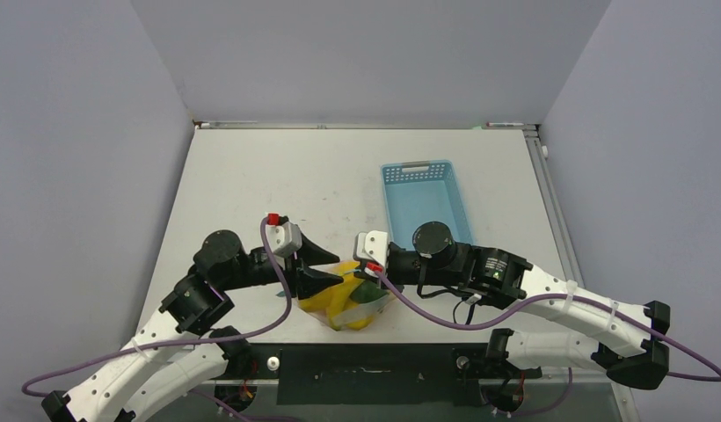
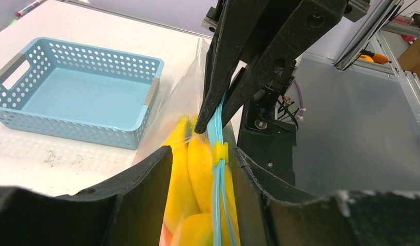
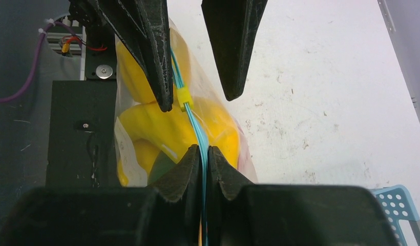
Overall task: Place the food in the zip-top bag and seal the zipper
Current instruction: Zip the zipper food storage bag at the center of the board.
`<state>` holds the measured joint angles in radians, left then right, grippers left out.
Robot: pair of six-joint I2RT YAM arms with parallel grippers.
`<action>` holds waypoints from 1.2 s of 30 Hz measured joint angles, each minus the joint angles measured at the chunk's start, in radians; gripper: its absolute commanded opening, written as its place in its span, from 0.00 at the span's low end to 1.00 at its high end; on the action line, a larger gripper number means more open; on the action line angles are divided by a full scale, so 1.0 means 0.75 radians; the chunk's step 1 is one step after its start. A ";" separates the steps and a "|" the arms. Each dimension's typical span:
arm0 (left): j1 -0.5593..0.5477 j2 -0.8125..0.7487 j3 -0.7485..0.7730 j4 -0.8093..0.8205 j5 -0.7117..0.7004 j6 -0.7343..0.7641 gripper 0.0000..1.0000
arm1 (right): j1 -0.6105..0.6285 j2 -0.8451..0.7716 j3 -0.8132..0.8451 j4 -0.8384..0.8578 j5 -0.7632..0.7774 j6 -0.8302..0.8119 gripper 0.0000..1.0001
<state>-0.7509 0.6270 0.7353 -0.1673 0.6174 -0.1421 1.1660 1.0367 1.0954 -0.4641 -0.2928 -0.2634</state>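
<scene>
The zip-top bag stands at the near table edge between both arms, holding the food: yellow pieces and a dark green one. Its light-blue zipper runs along the top and carries a small yellow slider. My right gripper is shut on the zipper strip. My left gripper is open and straddles the bag's top. The slider sits just inside its right finger, and the other finger is apart from the bag wall. The bag's bottom is hidden.
A light-blue perforated basket stands on the white table behind the right arm, with nothing in it. A black mounting plate lies along the table's near edge beneath the bag. Grey walls close in the sides and back.
</scene>
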 measured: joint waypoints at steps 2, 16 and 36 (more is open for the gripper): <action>0.000 0.002 0.000 0.000 0.003 -0.002 0.39 | 0.000 0.000 -0.001 0.000 0.000 0.005 0.05; 0.000 0.014 0.000 0.001 0.036 -0.005 0.23 | 0.000 0.007 -0.018 0.009 0.000 0.018 0.05; 0.008 0.027 0.000 -0.001 0.095 0.003 0.00 | 0.000 0.022 -0.017 0.008 0.023 0.018 0.05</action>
<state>-0.7452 0.6472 0.7353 -0.1677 0.6884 -0.1402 1.1660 1.0531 1.0824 -0.4583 -0.2756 -0.2497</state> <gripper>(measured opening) 0.057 0.059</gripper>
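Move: The yellow slider on the blue zipper sits almost between the left hand's half-open fingers, about 1 cm back and 1 cm right of the hand point, level. The fruit in the bag lies some 3 cm back, 3 cm right and 9 cm below; the empty basket is about 22 cm ahead, 22 cm right, 14 cm lower. From the right hand, already pinching the zipper, the slider is about 4 cm left, 1 cm back, 1 cm below. Left fingers ease back about 1 cm and close on the yellow slider; right keeps its pinch, sinking about 1 cm. ##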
